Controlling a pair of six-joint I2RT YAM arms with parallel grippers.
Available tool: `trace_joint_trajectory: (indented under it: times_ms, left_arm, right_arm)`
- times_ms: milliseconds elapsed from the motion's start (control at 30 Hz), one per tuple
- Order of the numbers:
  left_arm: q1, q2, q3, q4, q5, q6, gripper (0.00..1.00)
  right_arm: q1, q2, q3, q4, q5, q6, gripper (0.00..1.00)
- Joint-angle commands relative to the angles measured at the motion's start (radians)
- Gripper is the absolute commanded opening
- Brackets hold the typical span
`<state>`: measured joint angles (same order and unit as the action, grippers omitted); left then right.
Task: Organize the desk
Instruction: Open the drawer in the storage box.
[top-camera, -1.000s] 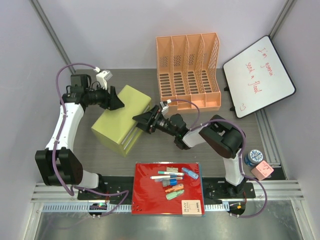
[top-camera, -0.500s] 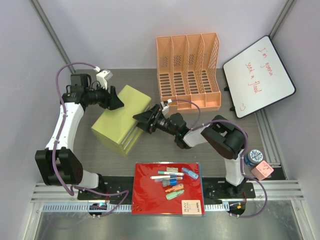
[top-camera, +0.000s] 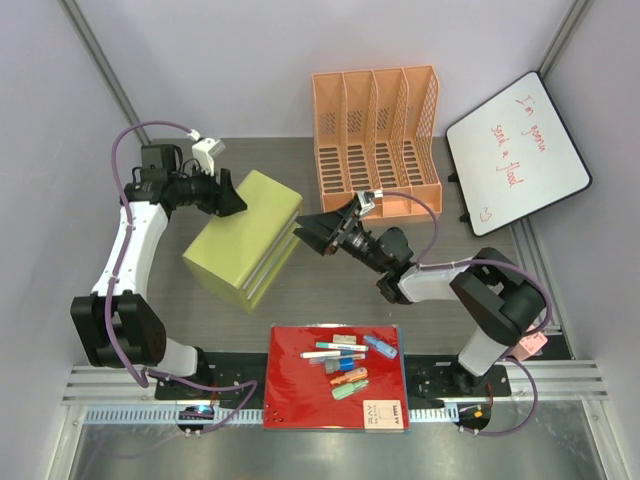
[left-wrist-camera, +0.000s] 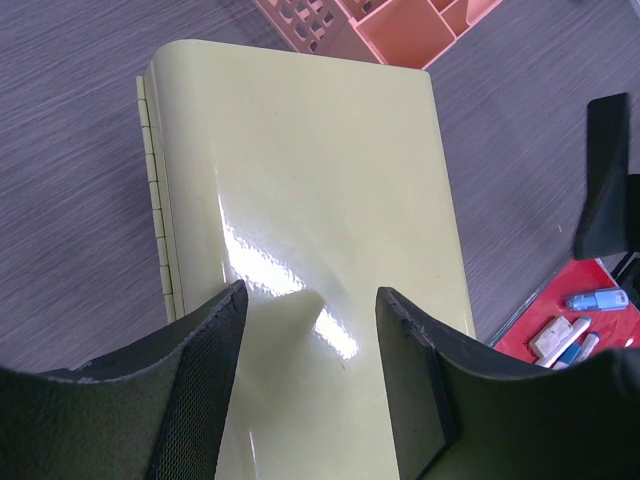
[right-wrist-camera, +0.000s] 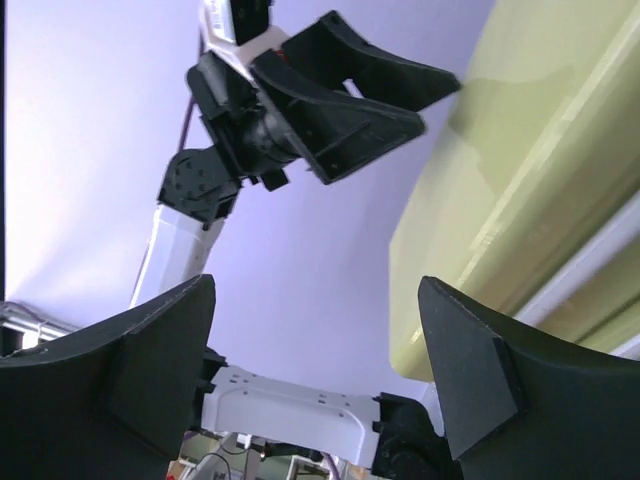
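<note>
The desk (top-camera: 320, 290) is a dark grey wood-grain top. On its left half a lime-green drawer cabinet (top-camera: 243, 238) stands askew. My left gripper (top-camera: 226, 196) is at the cabinet's back left edge. In the left wrist view it (left-wrist-camera: 310, 300) is open over the glossy cabinet top (left-wrist-camera: 300, 150), with nothing between the fingers (left-wrist-camera: 200, 380). My right gripper (top-camera: 314, 229) hangs by the cabinet's right corner, pointing left. The right wrist view shows it (right-wrist-camera: 315, 285) wide open and empty, the cabinet (right-wrist-camera: 530, 150) just off its right finger.
An orange mesh file rack (top-camera: 377, 140) stands at the back, close behind the right gripper. A whiteboard (top-camera: 518, 150) leans at the right. A red tray (top-camera: 290, 395) with pens and small items lies at the near edge. A pink object (top-camera: 531, 344) sits by the right arm's base.
The right arm has swung its elbow out to the right, and its gripper has drawn back right and slightly away from the cabinet's front. The left arm has not moved.
</note>
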<state>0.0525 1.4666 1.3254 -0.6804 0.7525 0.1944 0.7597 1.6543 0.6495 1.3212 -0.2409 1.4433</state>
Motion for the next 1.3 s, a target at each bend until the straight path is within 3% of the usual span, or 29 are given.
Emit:
trace_joint_trajectory:
  times_ms: [0, 333, 500, 667, 700, 800, 1267]
  left_arm:
    - [0.018, 0.087, -0.068, -0.185, -0.254, 0.036, 0.59]
    - [0.018, 0.083, -0.057, -0.192, -0.251, 0.04, 0.59]
    - [0.018, 0.078, -0.048, -0.197, -0.237, 0.04, 0.59]
    - [0.018, 0.074, -0.051, -0.199, -0.236, 0.042, 0.59]
    - [0.018, 0.07, -0.051, -0.199, -0.239, 0.043, 0.59]
    - [0.018, 0.067, -0.057, -0.197, -0.239, 0.05, 0.6]
    - [0.017, 0.066, -0.069, -0.188, -0.24, 0.057, 0.61]
  right_arm:
    - [-0.037, 0.064, -0.06, 0.348, 0.014, -0.023, 0.84]
    - [-0.071, 0.217, 0.016, 0.348, -0.034, -0.043, 0.79]
    - [-0.076, 0.298, 0.096, 0.348, -0.047, -0.023, 0.72]
    - [-0.077, 0.38, 0.183, 0.348, -0.055, 0.006, 0.57]
    - [-0.079, 0.386, 0.194, 0.348, -0.054, 0.009, 0.44]
    - [-0.082, 0.403, 0.203, 0.348, -0.057, 0.016, 0.31]
    - [-0.086, 0.444, 0.254, 0.348, -0.067, 0.04, 0.32]
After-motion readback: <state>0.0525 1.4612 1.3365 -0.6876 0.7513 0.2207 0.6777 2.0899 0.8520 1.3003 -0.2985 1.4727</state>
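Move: The storage box's upper drawer handle has its middle about 7 cm left of the right hand, 3 cm ahead and 13 cm below, running aslant from near-left to far-right. The lower drawer handle runs beside it some 6 cm lower. The orange rack stands roughly 21 cm ahead of that hand, 15 cm to its right and 18 cm below. From the left hand, over the box top, the upper handle's middle is about 7 cm back, 9 cm right and 6 cm down. Downward first, the right hand sinks some 12 cm beside the drawer fronts, its fingertips tipping down about 15 degrees, then heads forward about 5 cm and a little left to the farther half of the upper drawer handle. On the way in the wide-open fingers close to about a third, until they straddle the handle strip. The left hand stays put at the box top. ##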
